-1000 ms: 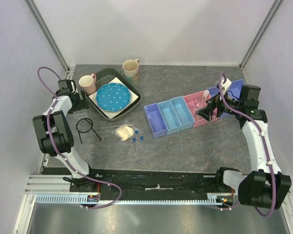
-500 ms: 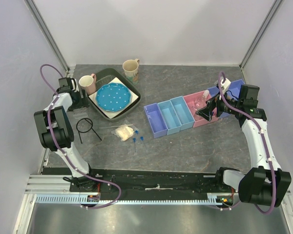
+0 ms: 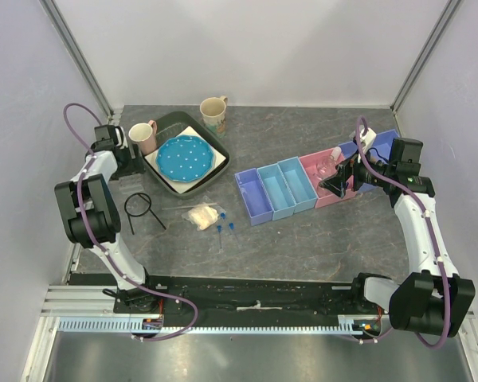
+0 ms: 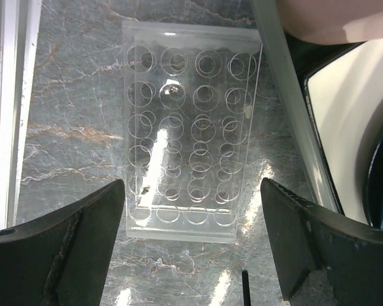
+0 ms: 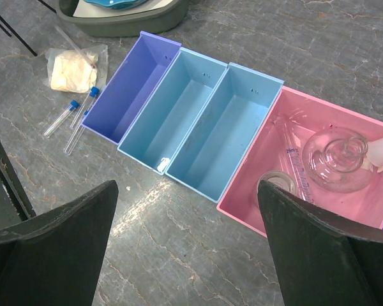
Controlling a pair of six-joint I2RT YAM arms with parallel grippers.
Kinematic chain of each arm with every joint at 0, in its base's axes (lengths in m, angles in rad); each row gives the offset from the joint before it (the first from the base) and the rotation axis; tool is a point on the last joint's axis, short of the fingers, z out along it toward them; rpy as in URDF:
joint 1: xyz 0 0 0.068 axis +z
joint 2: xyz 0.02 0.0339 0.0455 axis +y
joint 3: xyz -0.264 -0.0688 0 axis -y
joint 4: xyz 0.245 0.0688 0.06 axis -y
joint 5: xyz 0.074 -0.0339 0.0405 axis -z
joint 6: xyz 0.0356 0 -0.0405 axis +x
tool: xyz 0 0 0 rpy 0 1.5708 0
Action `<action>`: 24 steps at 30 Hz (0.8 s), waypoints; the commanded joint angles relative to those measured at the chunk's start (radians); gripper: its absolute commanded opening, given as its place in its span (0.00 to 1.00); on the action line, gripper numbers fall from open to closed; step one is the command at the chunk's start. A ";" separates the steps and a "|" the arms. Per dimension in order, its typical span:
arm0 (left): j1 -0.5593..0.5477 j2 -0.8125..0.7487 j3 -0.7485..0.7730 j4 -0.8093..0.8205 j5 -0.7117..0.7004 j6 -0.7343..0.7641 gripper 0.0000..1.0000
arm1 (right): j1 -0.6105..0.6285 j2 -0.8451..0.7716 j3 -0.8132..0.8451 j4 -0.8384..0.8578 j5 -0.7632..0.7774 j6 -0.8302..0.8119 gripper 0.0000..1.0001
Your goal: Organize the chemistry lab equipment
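My left gripper hangs open over the near end of a clear plastic tube rack that lies flat by the table's left edge; in the top view this gripper sits just left of the tray. My right gripper is open and empty above the table in front of the pink bin, which holds the clear flask and a thin graduated cylinder lying flat. Blue-capped tubes, the whitish bag and the black wire frame lie on the table.
A purple bin, two light-blue bins and a blue bin flank the pink one. A dark tray holds the blue dotted plate. A pink mug stands in the tray and a cream mug beside it.
The left arm has shifted very slightly near the tray. The right arm and the objects have not moved.
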 commanded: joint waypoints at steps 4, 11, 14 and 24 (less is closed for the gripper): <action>0.006 -0.077 0.040 0.021 0.010 -0.027 0.94 | -0.003 0.001 0.012 0.032 -0.012 -0.002 0.98; 0.006 -0.112 0.011 0.034 -0.017 -0.033 0.93 | -0.004 -0.001 0.011 0.032 -0.015 -0.004 0.98; 0.006 -0.149 0.002 0.042 -0.020 -0.048 0.93 | -0.004 -0.006 0.011 0.032 -0.018 -0.002 0.98; 0.007 -0.357 -0.067 0.079 0.105 -0.139 0.88 | -0.005 0.001 0.011 0.031 -0.032 -0.002 0.98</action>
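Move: The clear well plate lies flat just under the left hand, its middle some 3 cm ahead, 1 cm to the left and 3 cm below. The pink mug stands about 12 cm ahead and 4 cm right, and the tray's middle is some 5 cm ahead and 16 cm right. The black ring stand is about 12 cm back and 6 cm right. From the right hand, the well plate is roughly 12 cm ahead, 65 cm left and 20 cm below. Heading straight up and away from the well plate, the left hand climbs about 8 cm, slowly with a near-pause after the first 2 cm, then quickly. The wrist tips up some 13 degrees as it rises, so the fingers point more forward, and they stay wide open with nothing between them. ##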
